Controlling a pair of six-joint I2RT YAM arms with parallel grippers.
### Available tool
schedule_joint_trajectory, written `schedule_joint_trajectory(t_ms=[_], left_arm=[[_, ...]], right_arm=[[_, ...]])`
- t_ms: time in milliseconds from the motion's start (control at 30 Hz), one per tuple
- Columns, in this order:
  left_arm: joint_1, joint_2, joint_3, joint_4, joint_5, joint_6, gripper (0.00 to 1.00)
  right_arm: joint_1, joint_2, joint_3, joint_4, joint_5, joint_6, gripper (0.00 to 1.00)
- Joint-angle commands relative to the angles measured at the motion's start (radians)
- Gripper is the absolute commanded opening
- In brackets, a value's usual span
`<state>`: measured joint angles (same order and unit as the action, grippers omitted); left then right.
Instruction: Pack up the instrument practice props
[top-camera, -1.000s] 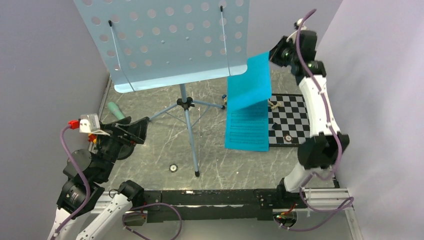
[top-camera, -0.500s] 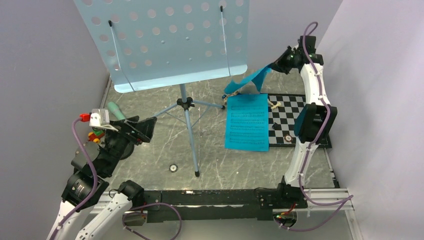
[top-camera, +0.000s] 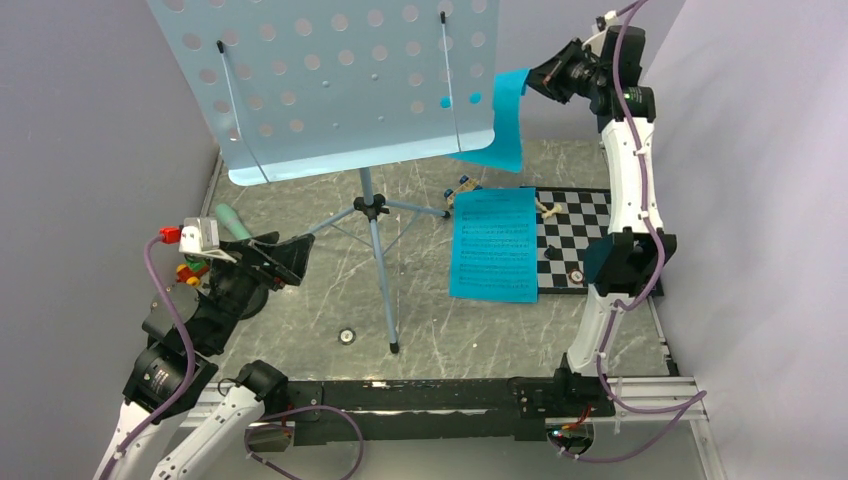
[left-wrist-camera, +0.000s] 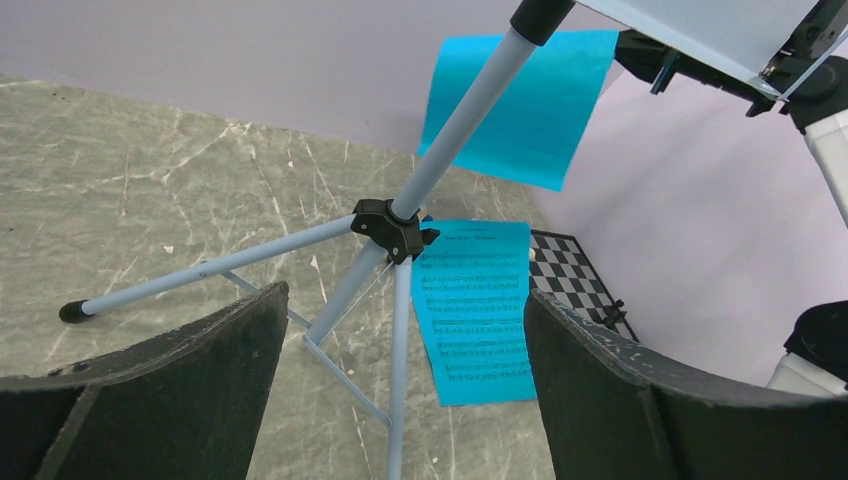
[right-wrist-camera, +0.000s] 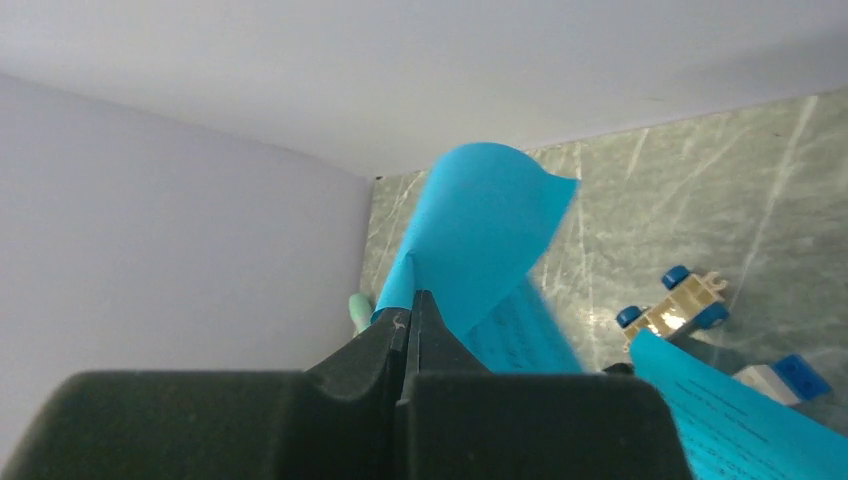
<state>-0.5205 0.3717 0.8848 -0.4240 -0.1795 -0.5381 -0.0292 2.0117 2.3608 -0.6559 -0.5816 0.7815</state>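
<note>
The pale-blue music stand, with its perforated tray (top-camera: 340, 80) and tripod (top-camera: 378, 250), stands at mid table. My right gripper (top-camera: 543, 80) is raised at the back right, beside the tray's right edge. It is shut on the top edge of a turquoise music sheet (top-camera: 505, 120), which hangs down from it. In the right wrist view the jaws (right-wrist-camera: 412, 300) pinch this sheet (right-wrist-camera: 480, 230). A second sheet (top-camera: 492, 243) lies flat on the table. My left gripper (top-camera: 285, 262) is open and empty, and faces the tripod hub (left-wrist-camera: 392, 225). The mint-green microphone (top-camera: 232, 220) is partly hidden behind the left arm.
A black-and-white chessboard (top-camera: 585, 240) with pieces lies at the right, partly under the flat sheet. A small toy car (top-camera: 462, 188) sits behind that sheet. Coloured toy blocks (top-camera: 186, 270) lie by the left arm. Walls close in on the left, back and right.
My right gripper rose a little with the sheet at the back right beside the tray. The left arm shifted slightly a second ago, then stayed still.
</note>
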Motion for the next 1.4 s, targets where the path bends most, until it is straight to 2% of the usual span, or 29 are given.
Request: schedule_joint_trajectory(t_ms=[0, 67, 133, 167, 267, 433, 700, 767, 833, 1000, 1233, 1367], left_arm=[[0.001, 0.004, 0.009, 0.038, 0.041, -0.024, 0.91], [0.001, 0.006, 0.002, 0.034, 0.053, -0.033, 0.91], [0.001, 0.009, -0.007, 0.028, 0.058, -0.040, 0.91], [0.001, 0.012, -0.009, 0.029, 0.066, -0.042, 0.91], [0.001, 0.023, -0.004, 0.028, 0.078, -0.044, 0.91], [0.001, 0.024, -0.004, 0.031, 0.083, -0.051, 0.91], [0.002, 0.022, -0.003, 0.029, 0.086, -0.060, 0.91], [0.001, 0.024, 0.002, 0.020, 0.091, -0.065, 0.90], [0.001, 0.014, -0.007, 0.024, 0.098, -0.075, 0.90], [0.001, -0.005, -0.036, 0.029, 0.128, -0.102, 0.90], [0.001, -0.008, -0.029, 0.028, 0.134, -0.105, 0.90], [0.000, -0.010, -0.029, 0.027, 0.140, -0.111, 0.90]], right_arm=[[-0.109, 0.148, -0.041, -0.158, -0.007, 0.006, 0.00], [-0.103, 0.109, -0.134, -0.184, 0.058, -0.069, 0.00], [-0.100, 0.014, -0.339, -0.011, 0.051, -0.029, 0.00], [-0.100, -0.003, -0.373, -0.004, 0.048, -0.022, 0.00], [-0.077, 0.030, -0.232, -0.107, 0.067, -0.082, 0.00], [-0.019, 0.030, -0.090, -0.138, 0.041, -0.066, 0.00], [0.050, -0.053, -0.068, -0.016, -0.079, 0.080, 0.00], [0.045, -0.127, -0.193, 0.071, -0.094, 0.113, 0.00], [0.008, -0.202, -0.393, 0.170, -0.103, 0.157, 0.00], [-0.096, -0.260, -0.707, 0.248, -0.173, 0.215, 0.00], [0.021, -0.340, -0.620, 0.190, -0.126, 0.209, 0.00], [0.064, -0.387, -0.683, 0.248, -0.133, 0.264, 0.00]])
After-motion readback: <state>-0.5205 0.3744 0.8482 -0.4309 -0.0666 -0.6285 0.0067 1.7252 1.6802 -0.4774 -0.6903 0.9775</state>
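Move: Back and below the right hand, which already pinches one blue sheet by its edge, the other blue sheet lies on the table: about 15 cm back, 2 cm to the left and 38 cm down. At that table level the toy car is some 4 cm back and 11 cm left of the hand, the chessboard 15 cm back and 20 cm right. The tripod hub is 12 cm back, 31 cm left, 27 cm down. From the left hand the lying sheet is about 20 cm ahead, 37 cm right, 36 cm down. Flapping the pinched blue sheet, the right hand whips down some 20 cm and a little right, tipping about 30 degrees nose-down, then swings back up and left. It draws back while dipping a second, shallower time to the right, then turns up and left again, fingers shut on the sheet throughout. The open left hand drifts a couple of centimetres right and down. ##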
